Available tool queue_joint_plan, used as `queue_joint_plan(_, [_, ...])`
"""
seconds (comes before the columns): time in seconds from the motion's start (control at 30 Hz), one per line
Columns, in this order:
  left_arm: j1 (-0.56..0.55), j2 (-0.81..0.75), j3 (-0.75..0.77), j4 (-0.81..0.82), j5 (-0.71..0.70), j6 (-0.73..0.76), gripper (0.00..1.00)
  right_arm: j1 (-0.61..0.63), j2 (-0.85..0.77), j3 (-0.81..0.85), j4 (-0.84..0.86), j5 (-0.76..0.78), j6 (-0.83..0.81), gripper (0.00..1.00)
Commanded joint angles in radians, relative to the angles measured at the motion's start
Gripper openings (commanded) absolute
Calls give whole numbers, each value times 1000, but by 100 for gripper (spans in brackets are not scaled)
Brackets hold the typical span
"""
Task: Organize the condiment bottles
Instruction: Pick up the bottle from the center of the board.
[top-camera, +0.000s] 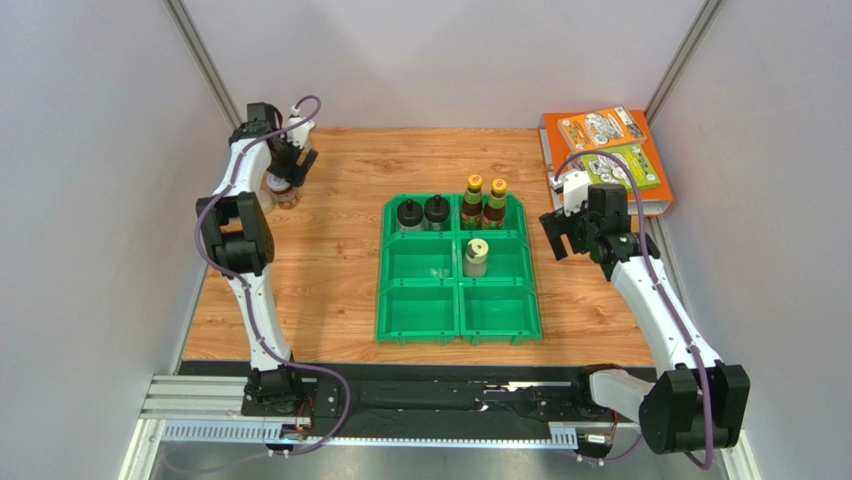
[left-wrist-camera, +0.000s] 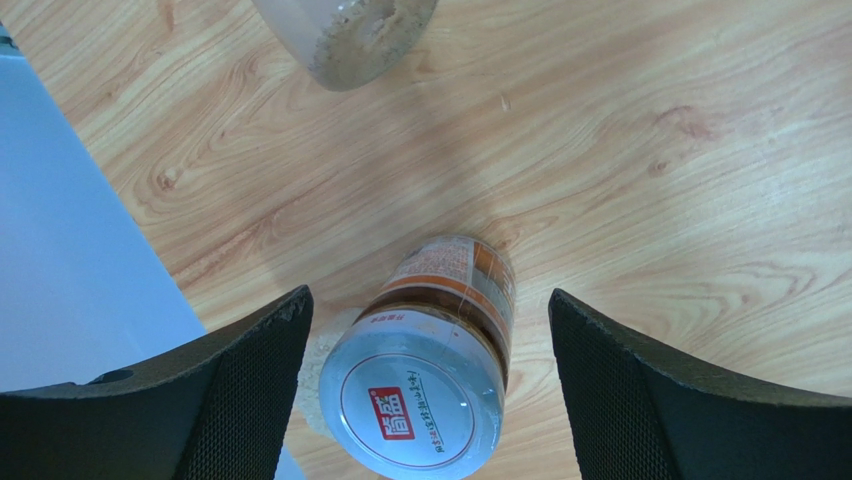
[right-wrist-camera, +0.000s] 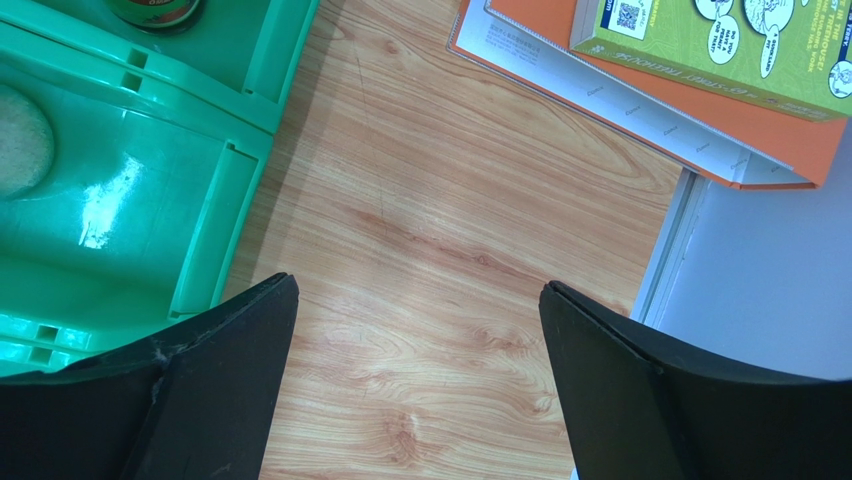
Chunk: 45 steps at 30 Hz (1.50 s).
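Note:
A clear jar with a silver cap and orange label (left-wrist-camera: 425, 390) stands on the wood at the far left, between the wide-apart fingers of my open left gripper (left-wrist-camera: 428, 293), which touch nothing. From above, that gripper (top-camera: 289, 166) hangs over the jar (top-camera: 283, 193). A second clear jar with grainy contents (left-wrist-camera: 347, 35) stands beyond it. In the green bin (top-camera: 458, 322) are two black-capped jars (top-camera: 423, 212), two amber bottles (top-camera: 484, 200) and a pale-capped jar (top-camera: 476, 256). My right gripper (top-camera: 562, 236) (right-wrist-camera: 417, 285) is open over bare wood beside the bin.
Orange and green books (top-camera: 605, 155) (right-wrist-camera: 700, 60) lie at the back right corner, just beyond the right gripper. The bin's wall (right-wrist-camera: 215, 230) is left of the right fingers. White walls close in the table on the left, back and right.

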Motion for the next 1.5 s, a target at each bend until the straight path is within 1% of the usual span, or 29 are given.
queue_joint_plan(0.0, [12, -29, 15, -45, 22, 116, 91, 6, -25, 39, 15, -9, -11, 94])
queue_joint_plan(0.13, [21, -24, 34, -90, 35, 165, 91, 6, -24, 40, 14, -9, -11, 94])
queue_joint_plan(0.33, [26, -7, 38, -133, -7, 254, 90, 5, -24, 40, 15, -10, -11, 94])
queue_joint_plan(0.53, [33, 5, 45, -139, -22, 284, 89, 6, -24, 40, 12, -10, -9, 93])
queue_joint_plan(0.7, [33, 11, 37, -137, -42, 279, 83, 6, -24, 40, 14, -10, -8, 93])
queue_joint_plan(0.73, [33, 11, 35, -137, -42, 276, 81, 6, -24, 43, 14, -10, -8, 93])
queue_joint_plan(0.8, [33, 8, 23, -134, -39, 270, 68, 6, -22, 43, 14, -9, -8, 93])
queue_joint_plan(0.83, [33, 10, 18, -134, -39, 268, 58, 5, -24, 43, 14, -10, -8, 93])
queue_joint_plan(0.9, [33, 7, 6, -134, -34, 265, 52, 6, -24, 42, 12, -10, -6, 93])
queue_joint_plan(0.93, [33, 7, 3, -134, -33, 265, 39, 5, -24, 42, 14, -10, -6, 93])
queue_joint_plan(0.97, [33, 7, -1, -134, -31, 258, 31, 6, -22, 42, 12, -40, -6, 93])
queue_joint_plan(1.0, [33, 7, -3, -139, -18, 256, 24, 6, -22, 43, 12, -39, -6, 93])
queue_joint_plan(1.03, [35, 7, -5, -143, -7, 253, 3, 8, -22, 45, 12, -39, -6, 93])
queue_joint_plan(1.07, [35, 5, -3, -155, 4, 242, 0, 8, -24, 45, 14, -39, -5, 93])
queue_joint_plan(1.17, [32, 2, 3, -188, 59, 219, 0, 8, -25, 43, 15, -39, -5, 93])
queue_joint_plan(1.33, [3, -25, 3, -255, 208, 202, 0, 8, -27, 43, 14, -38, -5, 93])
queue_joint_plan(1.47, [-34, -84, -44, -277, 309, 184, 0, 8, -27, 43, 14, -36, -5, 93])
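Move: The white-lidded bottle stands about 2 cm back and 2 cm to the left of the left hand's open fingers, its middle some 5 cm below them. A cloudy glass jar is about 6 cm farther left of the bottle, level with it. The pink-capped bottle stands roughly 9 cm beyond the white-lidded one and 1 cm to its right. From the right hand the white-lidded bottle lies about 20 cm ahead, 62 cm left and 11 cm down. Draw the open left gripper back and left over the white-lidded bottle, about 3 cm in all and a centimetre down, turning it some 10 degrees clockwise, until the fingers straddle the lid. Close and pinch the lid from both sides, then, keeping that grip, carry the hand about 3 cm right, away from the glass jar, letting the wrist's left side dip. ##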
